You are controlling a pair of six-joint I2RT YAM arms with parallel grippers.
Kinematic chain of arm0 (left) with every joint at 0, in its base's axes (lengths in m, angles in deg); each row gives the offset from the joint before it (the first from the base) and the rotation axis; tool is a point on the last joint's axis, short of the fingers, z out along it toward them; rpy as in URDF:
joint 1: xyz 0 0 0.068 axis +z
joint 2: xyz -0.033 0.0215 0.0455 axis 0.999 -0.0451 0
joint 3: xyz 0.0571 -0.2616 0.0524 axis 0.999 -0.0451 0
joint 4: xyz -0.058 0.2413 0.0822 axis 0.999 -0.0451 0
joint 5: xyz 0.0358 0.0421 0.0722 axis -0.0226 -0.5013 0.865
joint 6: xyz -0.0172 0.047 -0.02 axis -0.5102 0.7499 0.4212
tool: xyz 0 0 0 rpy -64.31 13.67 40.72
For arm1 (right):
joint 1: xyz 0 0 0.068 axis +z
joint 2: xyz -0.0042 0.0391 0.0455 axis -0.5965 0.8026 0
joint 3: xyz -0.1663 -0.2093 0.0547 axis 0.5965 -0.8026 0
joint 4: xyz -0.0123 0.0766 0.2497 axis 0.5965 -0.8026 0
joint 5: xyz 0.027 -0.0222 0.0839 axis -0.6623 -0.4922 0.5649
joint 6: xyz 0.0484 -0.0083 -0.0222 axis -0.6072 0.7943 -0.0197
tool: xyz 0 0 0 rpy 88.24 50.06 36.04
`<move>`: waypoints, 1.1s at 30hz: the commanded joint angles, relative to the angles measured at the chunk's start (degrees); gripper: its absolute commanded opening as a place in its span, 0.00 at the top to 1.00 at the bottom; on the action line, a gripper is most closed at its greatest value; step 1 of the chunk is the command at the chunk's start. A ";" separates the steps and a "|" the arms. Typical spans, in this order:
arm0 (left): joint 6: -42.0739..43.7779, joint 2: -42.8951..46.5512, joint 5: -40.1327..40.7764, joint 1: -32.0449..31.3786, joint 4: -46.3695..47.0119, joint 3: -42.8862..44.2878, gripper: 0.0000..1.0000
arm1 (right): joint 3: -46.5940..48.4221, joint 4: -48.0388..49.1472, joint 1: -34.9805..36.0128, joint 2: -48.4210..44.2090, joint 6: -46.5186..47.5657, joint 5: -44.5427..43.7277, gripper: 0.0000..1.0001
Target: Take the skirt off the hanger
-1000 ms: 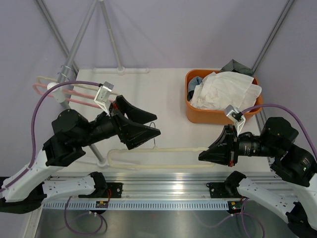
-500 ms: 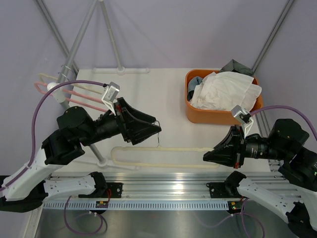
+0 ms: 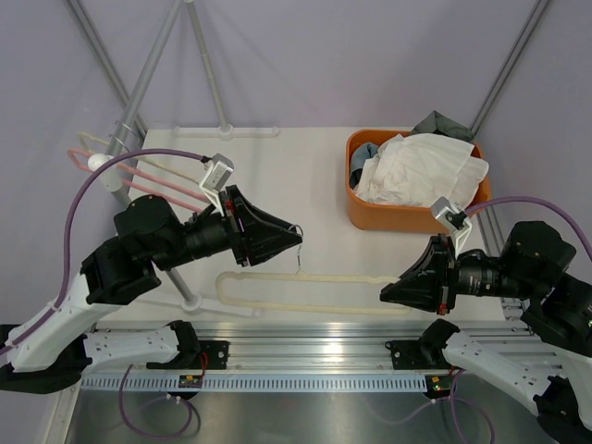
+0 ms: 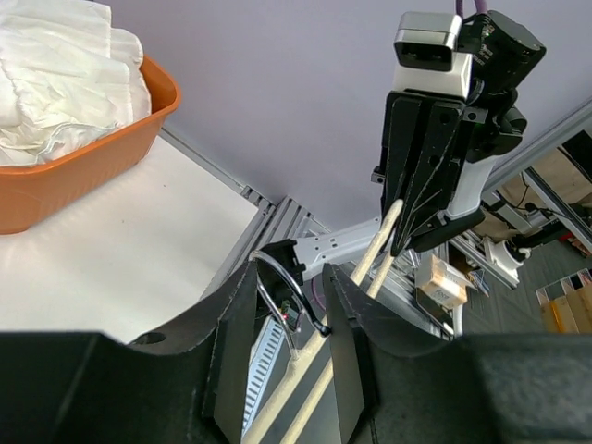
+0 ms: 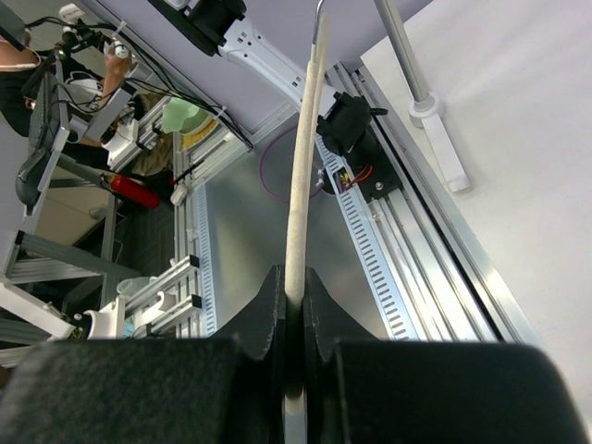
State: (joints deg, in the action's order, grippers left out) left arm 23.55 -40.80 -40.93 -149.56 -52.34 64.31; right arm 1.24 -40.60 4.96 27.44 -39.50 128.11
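Note:
The cream hanger (image 3: 305, 278) carries no garment and hangs level just above the table's front edge. My right gripper (image 3: 385, 294) is shut on its right end; in the right wrist view the cream bar (image 5: 301, 185) runs straight out from between the closed jaws (image 5: 294, 287). The hanger's metal hook (image 3: 298, 242) sits between the fingers of my left gripper (image 3: 287, 242), which stand partly open around the hook (image 4: 277, 277) in the left wrist view. A white garment, seemingly the skirt (image 3: 416, 166), lies bunched in the orange basket (image 3: 356, 209).
Pink and cream spare hangers (image 3: 139, 180) hang on a rack at the left. A metal stand post (image 3: 185, 294) rises near the left arm. A dark cloth (image 3: 439, 123) lies behind the basket. Frame poles slant up at the back corners.
My left gripper has stayed at the hanger's hook and its jaws have narrowed around it. The hanger has shifted slightly right. My right gripper keeps its hold.

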 commanded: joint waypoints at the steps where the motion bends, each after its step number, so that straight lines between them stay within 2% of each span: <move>1: 2.46 0.30 -2.26 0.01 1.64 1.08 0.64 | -0.21 5.07 -0.10 -2.56 -2.00 2.70 1.00; 7: 3.35 1.89 -12.80 0.01 7.96 -1.55 0.66 | -1.01 6.21 -0.01 -6.61 -5.77 4.19 1.00; 12: -0.07 2.85 -23.61 0.01 18.07 -4.89 0.68 | -1.71 7.70 -0.01 -9.16 -8.94 6.04 1.00; 15: -0.78 2.77 -24.86 0.01 19.66 -5.34 0.67 | -1.45 7.62 -0.10 -9.25 -9.21 6.39 1.00; 16: -0.96 2.77 -24.69 0.01 19.75 -5.34 0.65 | -1.36 7.53 -0.01 -9.25 -9.21 6.48 1.00; 17: -1.05 3.11 -24.25 0.01 19.84 -5.25 0.47 | -1.53 7.44 -0.10 -9.16 -9.12 6.40 1.00; 19: -1.05 3.64 -22.23 0.01 19.75 -5.25 0.26 | -1.80 7.01 -0.01 -8.99 -9.04 6.05 1.00; 20: -0.79 4.52 -21.27 0.01 18.97 -5.25 0.01 | -1.89 6.57 -0.01 -8.99 -8.78 5.87 1.00; 24: 2.46 7.15 -8.89 0.01 11.94 -3.67 0.01 | -1.63 4.46 -0.01 -9.07 -7.46 4.38 1.00; 27: 3.87 9.43 -1.77 0.01 9.03 -4.28 0.01 | 1.17 -0.63 -0.01 -8.11 -4.92 1.22 1.00; 29: 4.40 10.06 1.49 0.01 7.54 -4.99 0.01 | 3.46 -6.77 -0.01 -7.50 -3.42 -4.22 1.00; 33: 6.33 10.41 2.82 0.01 5.95 -6.39 0.01 | 10.31 -15.74 -0.01 -4.78 -0.69 -15.56 1.00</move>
State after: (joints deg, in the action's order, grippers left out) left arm 27.14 -30.07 -43.34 -149.54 -44.89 58.89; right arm 6.63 -49.60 4.96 20.45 -43.44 122.54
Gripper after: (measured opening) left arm 0.985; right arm 0.073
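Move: The hanger's hook sits at the left fingertips, about 1 cm to the right of that hand and 1 cm below, level front to back. From the left hand, the hanger's bare frame is centred roughly 6 cm back, 3 cm right and 4 cm lower; the hangers on the rack are some 22 cm left, 15 cm ahead. From the right hand, already gripping the frame's right end, the hook lies about 6 cm ahead, 13 cm left, 5 cm above. Back by about 6 cm and up 3 goes the left hand with the hook between its part-closed fingers, yawing some 20 degrees clockwise; it then opens wide, frees the hook and retreats left and forward, unwinding the turn. The right hand, still pinching the frame's end, draws back 5 cm, rightward and slightly up, then eases forward, down and farther right. ##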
